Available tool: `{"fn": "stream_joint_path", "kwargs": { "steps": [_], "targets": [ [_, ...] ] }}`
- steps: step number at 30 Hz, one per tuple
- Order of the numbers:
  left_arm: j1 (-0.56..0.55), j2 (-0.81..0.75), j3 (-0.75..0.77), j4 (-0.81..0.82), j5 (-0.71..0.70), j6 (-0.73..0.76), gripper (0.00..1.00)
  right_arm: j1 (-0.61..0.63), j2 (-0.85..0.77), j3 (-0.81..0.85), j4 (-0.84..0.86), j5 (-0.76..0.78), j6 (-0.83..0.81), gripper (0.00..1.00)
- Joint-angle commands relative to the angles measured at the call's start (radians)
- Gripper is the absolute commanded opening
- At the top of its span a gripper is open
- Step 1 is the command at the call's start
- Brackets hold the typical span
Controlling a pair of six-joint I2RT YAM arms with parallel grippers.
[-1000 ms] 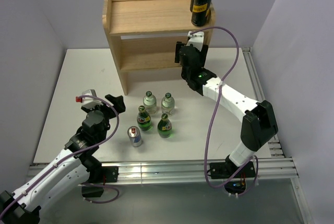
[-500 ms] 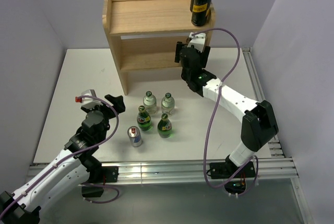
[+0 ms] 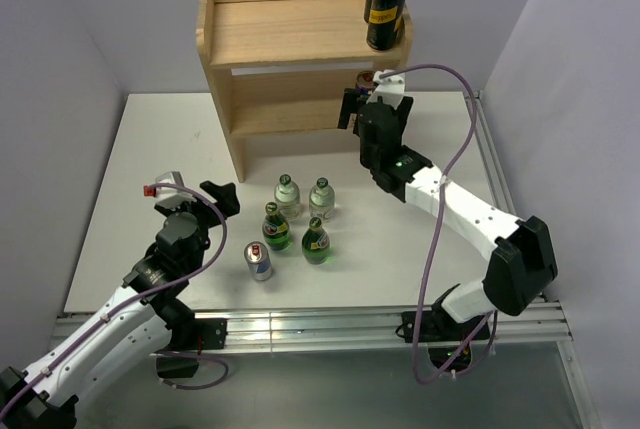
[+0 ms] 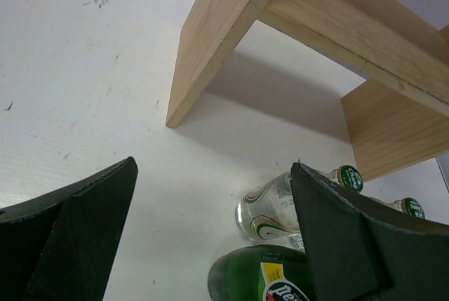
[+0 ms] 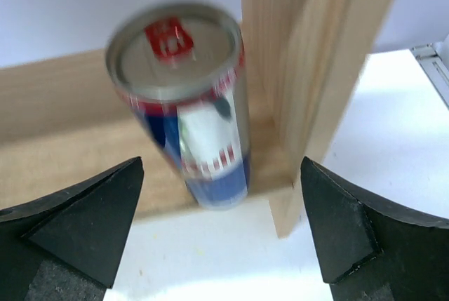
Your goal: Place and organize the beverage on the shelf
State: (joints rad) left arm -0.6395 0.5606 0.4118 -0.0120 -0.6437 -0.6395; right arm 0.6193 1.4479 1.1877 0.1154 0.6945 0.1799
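The light-wood shelf [image 3: 260, 39] stands at the back of the table. Two black cans [image 3: 386, 6] stand at the right end of its top tier. A blue and silver can [image 5: 189, 104] stands upright on the lower tier against the right side panel [image 5: 316, 69]. My right gripper [image 5: 222, 168] is open just in front of that can, not touching it; from above it [image 3: 355, 101] sits at the lower tier's right end. Two clear bottles [image 3: 287, 196], two green bottles [image 3: 276, 227] and a silver can [image 3: 259, 261] stand on the table. My left gripper [image 3: 195, 194] is open and holds nothing, left of them.
In the left wrist view, a clear bottle [image 4: 270, 210] and a green bottle [image 4: 259, 276] stand close to the right finger [image 4: 337, 238], with the shelf's left panel [image 4: 210, 48] beyond. A metal rail [image 3: 300, 324] runs along the near edge. Grey walls close in both sides.
My right gripper has opened, let go of the blue can on the lower tier, and drawn back to the right. The left arm has not moved.
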Motion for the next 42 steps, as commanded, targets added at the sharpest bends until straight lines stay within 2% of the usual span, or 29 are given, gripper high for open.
{"fn": "stream_joint_path", "kwargs": {
  "steps": [1,5,13,17,22,28,31,35,39,42],
  "targets": [
    [-0.005,-0.01,0.004,0.015,-0.01,0.012,0.98,0.033,-0.079,-0.043,-0.042,0.017,0.039,1.0],
    [-0.003,-0.004,0.005,0.015,-0.005,0.014,0.98,0.112,-0.193,-0.118,-0.1,0.086,0.066,1.0],
    [-0.005,0.018,0.008,0.015,0.019,0.0,0.98,0.348,-0.51,-0.344,-0.302,0.175,0.269,1.0],
    [-0.006,0.015,0.038,-0.035,0.113,-0.026,0.98,0.417,-0.627,-0.418,-0.407,0.21,0.372,1.0],
    [-0.037,-0.004,0.106,-0.175,0.237,-0.086,0.98,0.438,-0.736,-0.479,-0.508,0.238,0.432,1.0],
    [-0.126,-0.018,0.217,-0.327,0.324,-0.127,0.98,0.441,-0.811,-0.548,-0.517,0.237,0.463,1.0],
    [-0.161,0.027,0.289,-0.437,0.31,-0.184,0.98,0.441,-0.825,-0.568,-0.528,0.237,0.478,1.0],
    [-0.233,0.027,0.314,-0.529,0.25,-0.242,0.98,0.441,-0.86,-0.585,-0.543,0.246,0.49,1.0],
    [-0.305,0.028,0.262,-0.582,0.193,-0.362,0.97,0.442,-0.915,-0.603,-0.556,0.249,0.495,1.0],
    [-0.435,0.047,0.226,-0.624,0.072,-0.48,0.97,0.442,-0.942,-0.616,-0.569,0.25,0.509,1.0]
  ]
}}
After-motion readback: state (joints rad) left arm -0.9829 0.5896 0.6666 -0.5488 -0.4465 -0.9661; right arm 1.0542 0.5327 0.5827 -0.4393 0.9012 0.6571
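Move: The can still on the table stands some 8 cm back from the left hand and 9 cm to its right, roughly 14 cm below. From the same hand, the left green bottle is about 13 cm to the right and 1 cm back, the right green bottle 21 cm right and 5 cm back. The right hand, already open, has the shelved can about 4 cm straight ahead, about level; the table can lies some 24 cm back and 24 cm left of it. The right hand, fingers wide open and already clear of its hold, backs straight away from the can on the middle shelf by about 21 cm, then sinks and drifts to its right on the way out, rolling slightly so that its left side rises. After a short wait the left hand swings back and to its right towards the table can, some 9 cm each way, dipping and then rising over a low arc to finish at its starting height above the can, open fingers turned clockwise and tipped down some 20 degrees, with no touch yet. ##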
